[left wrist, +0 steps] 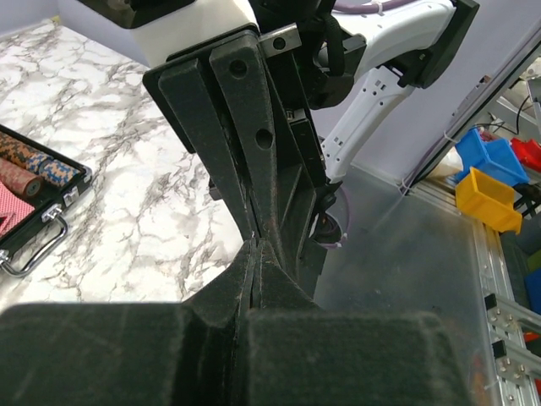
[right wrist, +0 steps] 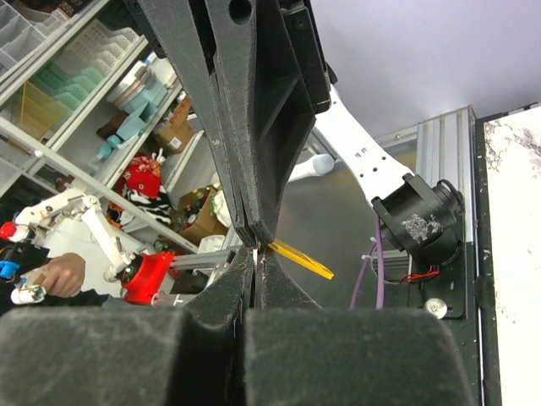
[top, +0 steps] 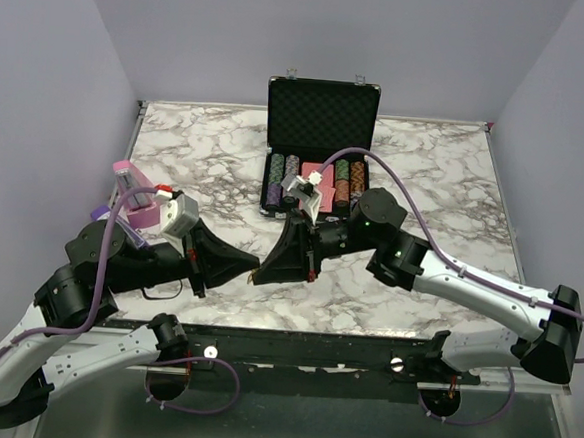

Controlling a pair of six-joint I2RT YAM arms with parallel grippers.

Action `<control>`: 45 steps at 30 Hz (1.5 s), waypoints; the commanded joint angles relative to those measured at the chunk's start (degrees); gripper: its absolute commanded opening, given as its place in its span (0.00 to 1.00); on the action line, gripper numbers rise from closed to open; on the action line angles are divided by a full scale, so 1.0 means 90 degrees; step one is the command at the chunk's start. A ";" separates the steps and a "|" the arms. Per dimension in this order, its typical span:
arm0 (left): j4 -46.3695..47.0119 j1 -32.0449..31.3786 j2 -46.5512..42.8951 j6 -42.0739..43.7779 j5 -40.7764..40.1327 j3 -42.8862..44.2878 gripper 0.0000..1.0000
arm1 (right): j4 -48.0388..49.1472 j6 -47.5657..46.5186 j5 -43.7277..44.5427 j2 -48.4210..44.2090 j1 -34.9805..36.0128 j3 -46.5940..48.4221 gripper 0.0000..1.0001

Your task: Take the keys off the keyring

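My two grippers meet tip to tip high above the front middle of the marble table (top: 444,190). The left gripper (top: 255,269) is shut and so is the right gripper (top: 259,277). In the right wrist view the yellow keyring (right wrist: 303,259) juts out sideways as a flat strip from the spot where the left gripper's tip touches my right gripper (right wrist: 258,259). A thin silver sliver of a key (right wrist: 254,253) shows between the right fingertips. In the left wrist view the left gripper (left wrist: 256,245) presses against the right one's tip, and the keyring is hidden there.
An open black chip case (top: 322,116) with rows of chips stands at the back middle; its silver handle (left wrist: 34,245) faces the arms. A pink container (top: 132,180) and a purple object (top: 102,211) lie at the left edge. The table's front edge runs well below the grippers.
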 commanded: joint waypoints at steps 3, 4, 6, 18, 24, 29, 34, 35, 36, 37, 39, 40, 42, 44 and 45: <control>-0.0356 -0.0055 0.0476 0.0076 0.0667 -0.0072 0.00 | 0.0056 -0.0169 0.0438 0.0286 0.0179 0.0353 0.01; -0.0375 -0.0055 0.0476 0.0076 0.0667 -0.0062 0.00 | 0.0047 -0.0179 0.0428 0.0296 0.0179 0.0353 0.01; -0.0424 -0.0055 0.0476 0.0066 0.0599 -0.0023 0.02 | 0.0037 -0.0189 0.0438 0.0316 0.0198 0.0363 0.01; -0.0668 -0.0055 0.0183 -0.0012 -0.0358 0.0475 0.50 | -0.0032 -0.0267 0.0438 0.0335 0.0198 0.0402 0.01; -0.0620 -0.0055 -0.0168 -0.0314 -0.1411 0.0358 0.51 | -0.0051 -0.0267 0.0457 0.0316 0.0208 0.0412 0.01; -0.0113 -0.0055 -0.0773 -0.0647 -0.1833 -0.0013 0.59 | -0.0080 -0.0277 0.0477 0.0306 0.0228 0.0431 0.01; 0.0015 -0.0055 -0.1067 -0.0745 -0.1882 -0.0150 0.65 | -0.0110 -0.0277 0.0487 0.0325 0.0267 0.0470 0.01; -0.0004 -0.0055 -0.1086 -0.0754 -0.1853 -0.0169 0.65 | -0.0129 -0.0287 0.0487 0.0325 0.0267 0.0490 0.01; -0.0014 -0.0055 -0.1106 -0.0754 -0.1824 -0.0189 0.65 | -0.0158 -0.0296 0.0497 0.0325 0.0276 0.0490 0.01; -0.0033 -0.0055 -0.1135 -0.0764 -0.1775 -0.0218 0.65 | -0.0178 -0.0316 0.0506 0.0316 0.0286 0.0509 0.01; -0.0005 -0.0055 -0.1165 -0.0803 -0.1716 -0.0296 0.65 | -0.0207 -0.0316 0.0526 0.0306 0.0296 0.0538 0.01; 0.0044 -0.0055 -0.1174 -0.0832 -0.1658 -0.0364 0.65 | -0.0217 -0.0316 0.0526 0.0306 0.0306 0.0539 0.01; 0.0180 -0.0055 -0.1223 -0.0920 -0.1570 -0.0511 0.63 | -0.0237 -0.0326 0.0545 0.0306 0.0325 0.0568 0.01; 0.0366 -0.0055 -0.1214 -0.0998 -0.1482 -0.0657 0.62 | -0.0285 -0.0345 0.0565 0.0315 0.0335 0.0607 0.01; 0.0434 -0.0055 -0.1204 -0.1028 -0.1443 -0.0716 0.60 | -0.0315 -0.0355 0.0565 0.0316 0.0345 0.0636 0.01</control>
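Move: The keyring is pinched in mid-air where the two shut grippers meet tip to tip: it lies about 1 cm to the right of the left hand's point and 1 cm to the left of the right hand's, level with both. Its yellow tag hangs about 2 cm below the ring. The right gripper's finger point is roughly 2 cm to the right of the left's, at the same height. The left fingers let go of the keyring, opening to rather more than half, after a nudge to the right; the hand then draws off about 5 cm to its left, rising 2 cm and swinging some 15 degrees counter-clockwise, before sinking back nearly 2 cm. The right hand keeps its pinch on the ring, dipping about 1.5 cm and coming back up while easing some 2 cm left. ##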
